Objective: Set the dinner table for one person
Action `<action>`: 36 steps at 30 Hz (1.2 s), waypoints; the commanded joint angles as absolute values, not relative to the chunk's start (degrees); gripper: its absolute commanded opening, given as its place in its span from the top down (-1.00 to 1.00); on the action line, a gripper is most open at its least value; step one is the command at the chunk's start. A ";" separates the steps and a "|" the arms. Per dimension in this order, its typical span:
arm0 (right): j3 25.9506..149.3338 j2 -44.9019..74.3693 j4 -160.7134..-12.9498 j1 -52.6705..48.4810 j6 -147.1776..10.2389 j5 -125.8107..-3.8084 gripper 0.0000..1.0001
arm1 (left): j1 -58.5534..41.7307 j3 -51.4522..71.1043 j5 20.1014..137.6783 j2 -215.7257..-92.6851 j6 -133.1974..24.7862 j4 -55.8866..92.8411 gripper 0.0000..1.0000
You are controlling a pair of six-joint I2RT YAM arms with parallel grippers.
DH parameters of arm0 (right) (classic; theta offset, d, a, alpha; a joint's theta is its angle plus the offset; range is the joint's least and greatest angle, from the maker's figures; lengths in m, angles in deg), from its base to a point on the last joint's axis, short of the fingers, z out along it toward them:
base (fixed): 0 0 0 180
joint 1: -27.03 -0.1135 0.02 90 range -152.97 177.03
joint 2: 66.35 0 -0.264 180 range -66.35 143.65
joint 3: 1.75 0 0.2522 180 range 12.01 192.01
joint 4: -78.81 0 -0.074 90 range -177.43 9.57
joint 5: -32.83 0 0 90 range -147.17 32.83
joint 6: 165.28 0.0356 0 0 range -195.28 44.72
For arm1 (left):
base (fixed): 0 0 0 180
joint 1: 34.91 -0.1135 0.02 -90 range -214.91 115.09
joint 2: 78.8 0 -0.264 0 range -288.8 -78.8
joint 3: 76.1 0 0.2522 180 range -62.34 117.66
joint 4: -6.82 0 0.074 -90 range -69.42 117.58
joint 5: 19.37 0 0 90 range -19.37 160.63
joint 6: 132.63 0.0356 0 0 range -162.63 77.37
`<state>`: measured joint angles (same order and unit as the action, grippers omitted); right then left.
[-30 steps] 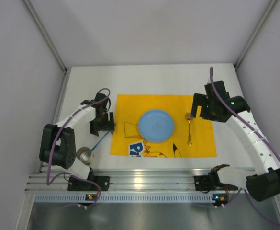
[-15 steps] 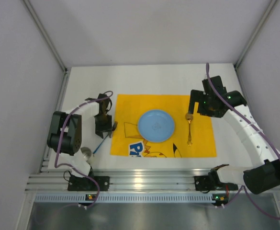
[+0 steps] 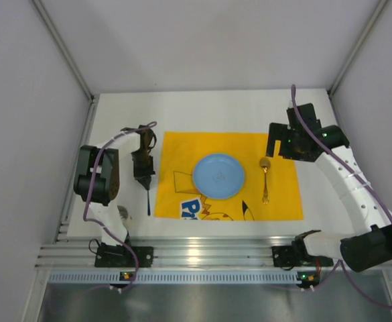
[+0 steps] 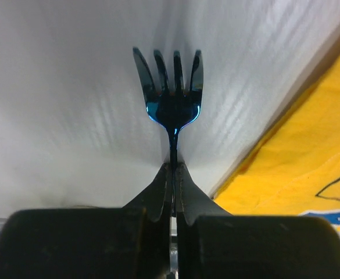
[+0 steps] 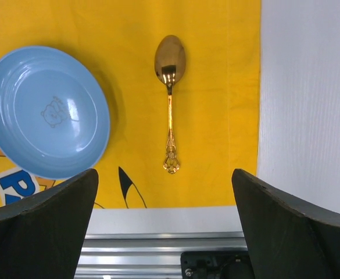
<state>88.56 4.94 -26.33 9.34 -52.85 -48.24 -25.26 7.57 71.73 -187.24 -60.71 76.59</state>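
My left gripper (image 4: pixel 174 174) is shut on the thin handle of a dark blue fork (image 4: pixel 174 99). The fork's tines point away from the fingers, low over the white dinner table (image 3: pixel 202 111). From above, the fork (image 3: pixel 148 201) runs along the left edge of the yellow placemat (image 3: pixel 279 201), just below the left gripper (image 3: pixel 145 178). A light blue plate (image 3: pixel 219 176) sits mid-mat, with a gold spoon (image 3: pixel 265 180) to its right. My right gripper (image 5: pixel 164 174) stands wide open, empty, above the spoon (image 5: pixel 170 104) and the plate (image 5: pixel 45 110).
A small metal cup (image 3: pixel 123 212) peeks out beside the left arm's base near the front rail (image 3: pixel 202 255). Grey wall panels close in the table on three sides. The placemat's edge (image 4: pixel 309 151) lies right of the fork.
The left gripper has closed on the fork's handle. The fork has swung from a diagonal to line up with the mat's left edge. The right arm shifted slightly.
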 commanded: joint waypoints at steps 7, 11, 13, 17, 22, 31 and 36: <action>91.37 3.35 -26.61 10.16 -53.05 -48.73 -1.00 | -20.77 24.05 63.50 -184.09 -64.24 75.25 1.00; 90.50 2.91 -26.78 10.16 -52.70 -49.26 -1.00 | -15.59 24.41 67.28 -185.93 -67.40 73.67 1.00; 90.23 2.56 -26.70 10.24 -52.61 -49.26 -0.99 | -12.61 24.32 67.64 -188.65 -68.72 73.14 1.00; 89.44 1.24 -26.61 10.16 -52.35 -49.17 -0.99 | -9.08 22.91 68.34 -192.96 -70.57 69.81 1.00; 86.90 -1.48 -26.17 10.16 -51.91 -48.91 -0.99 | -7.49 22.56 67.90 -195.61 -71.28 68.39 1.00; 81.18 -5.88 -26.43 10.16 -50.32 -48.38 -1.00 | -8.19 24.76 57.02 -188.24 -72.51 77.77 -0.31; 76.09 -8.34 -28.97 10.16 -49.45 -49.08 -0.99 | -15.20 14.84 53.05 -175.94 -74.44 81.48 -0.39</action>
<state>77.94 -6.27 -26.35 9.60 -50.62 -49.11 -10.11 18.52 58.18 -184.90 -72.67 75.37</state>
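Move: The left hand already holds the blue fork at its neck, just above the bare table; the open strip of yellow mat where this neck is to go lies about 7 cm ahead and 12 cm to the right. The blue plate's middle is some 26 cm right and 2 cm ahead, and the printed label on the mat about 16 cm right and 10 cm back. From the right hand, empty and raised, that strip lies roughly 31 cm left, 6 cm ahead and 21 cm below. Keeping its pinch on the fork's neck, the left hand swings forward and up to about 7 cm, arcs right over the mat's left edge with the fingertips tilting forward some 20 degrees, and sinks to the strip beside the plate, a net 12 cm right and 6 to 7 cm forward. There the fingers open wide and let go of the fork, and the hand backs off left and up about 5 cm each way, while the empty right hand stays open and late on draws back some 4 cm. ##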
